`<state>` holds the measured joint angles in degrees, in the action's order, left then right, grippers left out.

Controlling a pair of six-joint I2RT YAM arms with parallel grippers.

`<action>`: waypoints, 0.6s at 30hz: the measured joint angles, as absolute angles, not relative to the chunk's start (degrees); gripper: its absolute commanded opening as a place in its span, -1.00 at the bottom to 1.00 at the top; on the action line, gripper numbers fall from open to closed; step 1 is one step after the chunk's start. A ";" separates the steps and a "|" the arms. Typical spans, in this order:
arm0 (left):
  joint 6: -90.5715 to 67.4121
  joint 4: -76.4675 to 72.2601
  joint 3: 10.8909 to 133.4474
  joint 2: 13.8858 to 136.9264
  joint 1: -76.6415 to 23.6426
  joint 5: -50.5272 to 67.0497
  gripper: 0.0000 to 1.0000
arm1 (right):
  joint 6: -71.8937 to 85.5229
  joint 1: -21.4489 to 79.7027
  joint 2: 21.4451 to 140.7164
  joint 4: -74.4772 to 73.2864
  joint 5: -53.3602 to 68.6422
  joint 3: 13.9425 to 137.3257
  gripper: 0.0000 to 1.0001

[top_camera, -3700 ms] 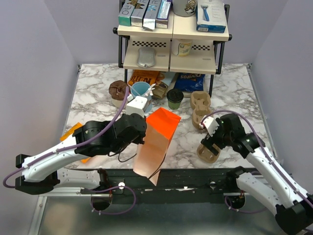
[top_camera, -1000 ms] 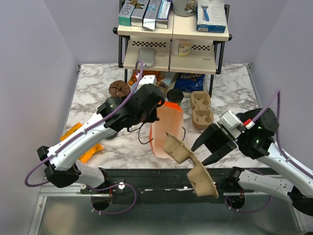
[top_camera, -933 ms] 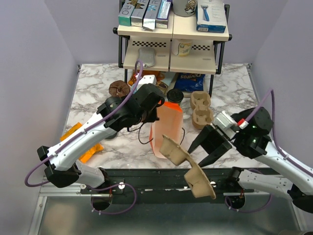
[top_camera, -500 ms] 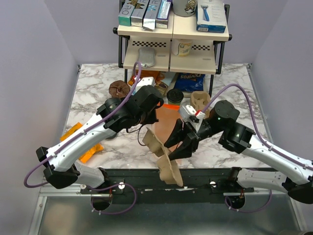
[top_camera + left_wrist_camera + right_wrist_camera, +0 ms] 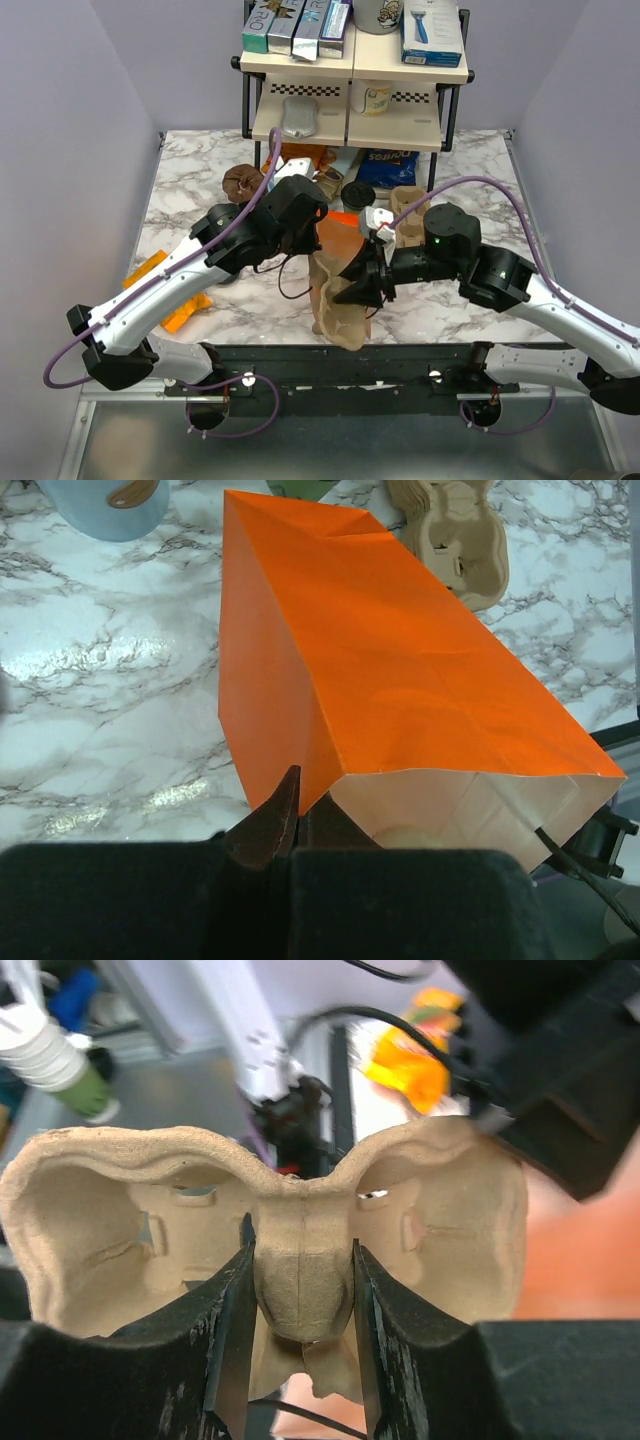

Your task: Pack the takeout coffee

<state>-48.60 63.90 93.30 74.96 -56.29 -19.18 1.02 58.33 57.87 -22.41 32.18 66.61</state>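
The takeout coffee [image 5: 357,195], olive-green with a black lid, stands on the marble table [image 5: 190,190] behind the bag, untouched. My left gripper [image 5: 308,238] is shut on the rim of an orange paper bag [image 5: 400,670], which hangs tilted above the table with its open mouth toward the near edge. My right gripper [image 5: 300,1280] is shut on the centre post of a brown pulp cup carrier [image 5: 290,1210]. From above, the carrier [image 5: 335,300] hangs right at the bag [image 5: 340,222] mouth, with the right gripper [image 5: 355,285] beside it.
More pulp carriers [image 5: 410,212] are stacked behind my right arm, and they also show in the left wrist view as a carrier stack [image 5: 450,535]. A light blue cup [image 5: 100,500] stands left of the bag. A shelf rack [image 5: 355,70] and snack bags [image 5: 390,165] fill the back. An orange packet [image 5: 150,270] lies at left.
My right arm has swung left from the table's near right corner, carrying the carrier to the bag's mouth. The left arm keeps its hold on the bag, shifting slightly.
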 measured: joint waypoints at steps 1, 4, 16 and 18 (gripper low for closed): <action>-48.25 63.66 93.30 74.96 -56.29 -18.94 -1.00 | 0.54 58.33 58.35 -23.81 30.74 67.37 -0.35; -47.55 63.29 93.27 74.96 -56.29 -18.63 -1.00 | -0.64 58.35 59.35 -27.66 26.72 68.66 -0.36; -43.22 63.07 93.25 75.00 -56.31 -17.10 -1.00 | -12.01 58.28 59.59 -33.19 12.56 69.17 -0.37; -42.26 63.05 93.23 75.00 -56.31 -16.69 -1.00 | -15.20 58.28 59.68 -33.15 12.23 69.14 -0.38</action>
<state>-42.26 63.05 93.23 75.00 -56.31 -16.69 -15.20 58.28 59.68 -33.15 12.23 69.14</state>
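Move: The right hand, carrying the cup carrier, has the mouth of the paper bag roughly 6 cm ahead, 2 cm to its left and 5 cm lower. Beyond, down on the table, the dark-lidded cup stands about 28 cm ahead and level sideways, and the spare carrier some 26 cm ahead and 13 cm to the right, both about 30 cm below. The left hand pinches the bag's rim; the mouth's middle lies about 6 cm to its right, 5 cm back and 2 cm lower. Forward and somewhat down, drifting a little right, the right hand takes the pinched carrier about 6 cm into the bag's mouth, the sinking easing off near the end. Its left-pointing fingers dip and swing clockwise towards forward, each some 15 degrees, while the wrist rolls the hand's forward side up. The left hand stays and keeps its pinch on the rim, turning slightly clockwise. ##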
